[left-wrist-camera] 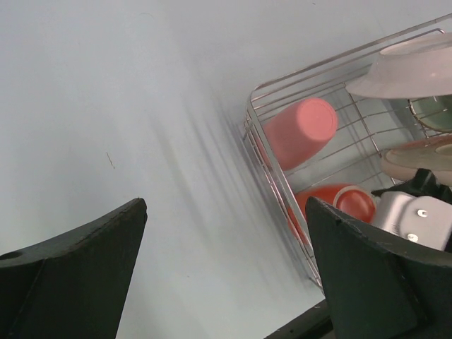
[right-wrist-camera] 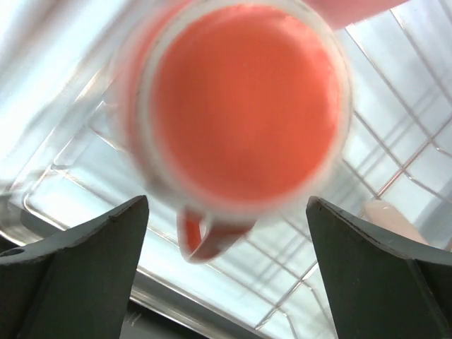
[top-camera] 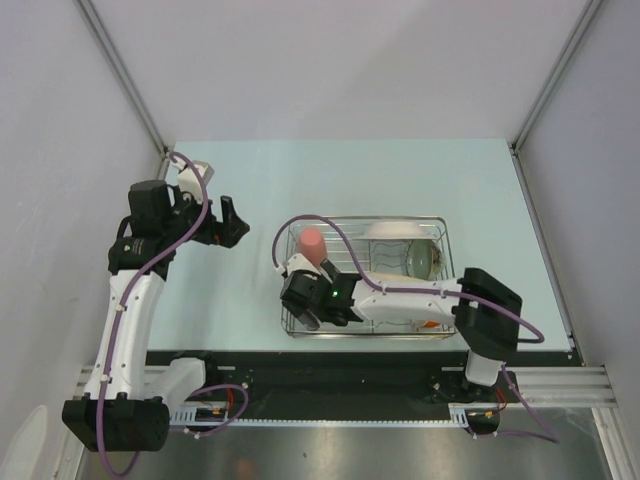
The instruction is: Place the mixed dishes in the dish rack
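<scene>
The dish rack [top-camera: 440, 222] stands mid-table, a chrome wire basket. A pink cup [top-camera: 313, 243] [left-wrist-camera: 300, 132] lies in its far left corner. At the back sit a white plate [top-camera: 392, 231] [left-wrist-camera: 406, 67] and a pale green bowl [top-camera: 422, 258]. The orange mug [right-wrist-camera: 240, 106] [left-wrist-camera: 339, 201] lies on its side in the rack's near left corner, handle toward the right wrist camera. My right gripper [top-camera: 303, 303] [right-wrist-camera: 226, 205] hovers just over it, open, its fingers clear of the mug. To the left of the rack my left gripper [top-camera: 232, 222] [left-wrist-camera: 226, 205] is open and holds nothing.
A cream-pink plate [left-wrist-camera: 420, 155] leans in the rack beside my right arm. The pale blue table [top-camera: 230, 300] stretches left of the rack. A black base rail [top-camera: 330, 370] runs along the near edge, and metal frame posts [top-camera: 125, 75] rise at the back corners.
</scene>
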Controlling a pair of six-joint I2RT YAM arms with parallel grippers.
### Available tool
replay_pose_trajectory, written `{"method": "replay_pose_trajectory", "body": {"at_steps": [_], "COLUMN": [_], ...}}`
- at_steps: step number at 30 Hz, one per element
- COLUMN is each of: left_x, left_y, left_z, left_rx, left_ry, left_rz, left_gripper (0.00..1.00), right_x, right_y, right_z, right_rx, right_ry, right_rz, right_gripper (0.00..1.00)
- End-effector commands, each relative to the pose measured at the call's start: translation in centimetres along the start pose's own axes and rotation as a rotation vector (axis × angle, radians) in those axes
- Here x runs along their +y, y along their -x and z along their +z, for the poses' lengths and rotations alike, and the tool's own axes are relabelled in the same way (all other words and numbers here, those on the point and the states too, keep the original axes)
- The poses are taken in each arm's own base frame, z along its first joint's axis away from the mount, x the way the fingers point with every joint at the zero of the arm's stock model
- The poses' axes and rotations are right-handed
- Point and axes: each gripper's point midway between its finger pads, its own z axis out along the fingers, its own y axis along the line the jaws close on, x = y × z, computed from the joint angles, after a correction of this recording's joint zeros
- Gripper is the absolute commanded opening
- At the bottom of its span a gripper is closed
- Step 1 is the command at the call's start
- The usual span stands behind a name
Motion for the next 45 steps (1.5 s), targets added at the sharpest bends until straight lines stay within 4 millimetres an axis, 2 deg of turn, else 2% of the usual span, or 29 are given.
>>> {"method": "replay_pose_trajectory", "body": {"at_steps": [1, 7, 11, 14, 17, 20, 23, 24, 25, 27, 28, 31, 34, 41, 45], "left_x": [0.1, 0.1, 0.2, 0.3, 0.3, 0.1, 0.0, 0.0, 0.0, -0.1, -0.2, -0.5, -0.6, -0.4, -0.2], "left_y": [0.8, 0.8, 0.9, 0.6, 0.7, 0.8, 0.9, 1.0, 1.1, 1.3, 1.4, 1.3, 0.6, -1.1, -1.6], "left_z": [-0.1, -0.1, -0.1, -0.1, 0.0, 0.1, 0.0, 0.0, -0.1, -0.2, -0.2, -0.2, 0.1, 0.6, 0.6], "left_rx": [-0.043, -0.045, -0.048, -0.043, -0.046, -0.047, -0.05, -0.053, -0.057, -0.06, -0.061, -0.053, -0.039, -0.01, -0.008], "left_ry": [-0.001, -0.001, 0.007, 0.008, 0.007, -0.001, -0.003, -0.004, -0.004, -0.005, -0.01, -0.024, -0.035, -0.021, -0.007], "left_rz": [0.019, 0.015, 0.02, 0.013, 0.01, 0.004, -0.003, -0.001, 0.0, -0.002, -0.002, -0.02, -0.031, -0.043, -0.034], "left_gripper": [1.0, 1.0, 1.0, 1.0, 1.0, 1.0, 1.0, 1.0, 0.99, 1.0, 1.0, 1.0, 1.0, 1.0, 1.0], "right_x": [1.5, 3.0, 3.0, 2.2, 0.0, -3.4, -8.1, -9.8, -12.3, -15.3, -18.0, -20.6, -21.3, -21.6, -22.0], "right_y": [5.3, 6.9, 7.5, 9.1, 11.2, 13.7, 15.1, 15.2, 15.2, 14.8, 14.3, 13.3, 12.5, 9.7, 9.3], "right_z": [-6.7, -8.5, -8.9, -10.0, -12.0, -14.9, -17.5, -19.0, -19.1, -19.7, -20.2, -20.9, -21.4, -19.6, -20.3], "right_rx": [-0.193, -0.256, -0.282, -0.334, -0.416, -0.515, -0.591, -0.626, -0.633, -0.636, -0.644, -0.652, -0.652, -0.554, -0.583], "right_ry": [0.18, 0.268, 0.265, 0.247, 0.172, 0.114, 0.027, 0.011, -0.036, -0.062, -0.098, -0.148, -0.164, -0.228, -0.215], "right_rz": [0.095, 0.066, 0.064, 0.068, 0.085, 0.134, 0.223, 0.268, 0.322, 0.385, 0.43, 0.469, 0.469, 0.483, 0.477], "right_gripper": [1.0, 1.0, 1.0, 1.0, 1.0, 1.0, 1.0, 1.0, 1.0, 1.0, 1.0, 1.0, 1.0, 1.0, 1.0]}}
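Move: The orange mug just set in the rack's near left corner lies right under the open right fingers, about 2 cm ahead and 4 cm below. The pink cup is about 10 cm farther out beyond the mug. The beige plate stands some 17 cm to the hand's right and 2 cm ahead, the white plate 17 cm right and 15 cm ahead. From the left hand the mug is about 8 cm back, 18 cm right and 22 cm below. Up and clear of the orange mug goes the open, empty right hand, first some 8 cm with a slight drift back and left; after a brief check it climbs to nearly 30 cm while swinging forward and right over the plates, then sinks about 3 cm. The wrist turns some 40 degrees, fingers tipping from down towards outward. The left hand stays open, sinking 2–3 cm at the end. ##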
